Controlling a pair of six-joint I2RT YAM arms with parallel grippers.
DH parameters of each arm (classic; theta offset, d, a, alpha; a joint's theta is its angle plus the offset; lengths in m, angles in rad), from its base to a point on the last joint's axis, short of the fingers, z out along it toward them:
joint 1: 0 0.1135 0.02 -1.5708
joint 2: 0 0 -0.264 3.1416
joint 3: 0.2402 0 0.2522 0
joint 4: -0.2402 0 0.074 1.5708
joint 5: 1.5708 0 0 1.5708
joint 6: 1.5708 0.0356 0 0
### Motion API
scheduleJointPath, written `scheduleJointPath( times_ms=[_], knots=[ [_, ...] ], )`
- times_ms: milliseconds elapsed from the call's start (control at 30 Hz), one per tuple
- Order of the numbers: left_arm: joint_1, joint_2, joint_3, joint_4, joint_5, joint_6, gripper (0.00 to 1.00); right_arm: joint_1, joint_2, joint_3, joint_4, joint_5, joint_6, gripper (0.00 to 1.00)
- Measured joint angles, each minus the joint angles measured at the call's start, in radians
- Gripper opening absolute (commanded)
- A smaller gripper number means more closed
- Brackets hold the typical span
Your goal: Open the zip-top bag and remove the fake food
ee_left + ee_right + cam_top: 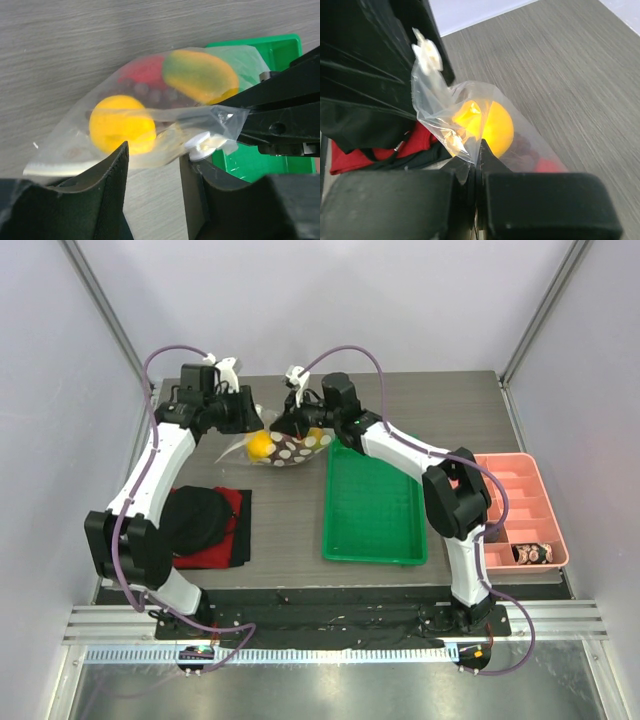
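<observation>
The zip-top bag (288,448) is held off the table at the far middle, between both grippers. In the left wrist view the bag (75,145) holds a yellow ball (121,124), a yellow-green piece (200,75), a glossy red piece (145,70) and dark grapes (145,91). My right gripper (479,155) is shut on the bag's clear edge (445,125), with the yellow ball (492,125) just beyond. My left gripper (152,160) is partly open, jaws closing on the bag's zip edge. The white slider (202,144) rests at its right fingertip.
A green tray (372,505) lies right of the bag. A pink divided bin (520,508) with small dark lumps sits at the right edge. A red cloth (232,512) with a black object (195,518) on it lies at the near left.
</observation>
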Motion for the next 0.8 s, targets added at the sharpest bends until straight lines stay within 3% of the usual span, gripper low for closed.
scheduleJointPath(
  times_ms=[67,167,233,267,467,800],
  knots=[
    [0.0,0.014,0.0,0.02,0.019,0.005,0.28,-0.001,0.011,0.02,-0.012,-0.011,0.014,0.02],
    [0.0,0.031,0.002,0.029,0.033,0.01,0.13,-0.002,0.025,0.043,-0.028,-0.024,0.032,0.17],
    [-0.001,0.038,0.008,0.025,0.033,0.014,0.07,-0.002,0.025,0.044,-0.033,-0.029,0.039,0.32],
    [-0.001,0.039,0.011,0.02,0.031,0.023,0.0,-0.002,0.025,0.047,-0.036,-0.031,0.038,0.45],
    [-0.001,0.034,0.016,-0.004,0.027,0.071,0.0,0.001,0.026,0.103,-0.124,-0.032,0.0,0.57],
    [-0.001,0.003,0.05,-0.084,0.055,0.195,0.0,0.021,0.038,0.266,-0.295,-0.037,-0.127,0.56]
  ],
)
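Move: The bag's white zip slider sits just at the open left fingertips, about 1 cm ahead, 1 cm right and 1 cm below; from the right hand, still gripping the bag, it is some 3 cm left, 1 cm back and 1 cm higher. From the left hand, the yellow fruit lies roughly 1 cm ahead, 2 cm right and 7 cm down, the mango about 2 cm ahead, 11 cm right and 7 cm down. Left fingers pinch the zip slider nearly in place; right fingers open around the bag, rising about 4 cm. ##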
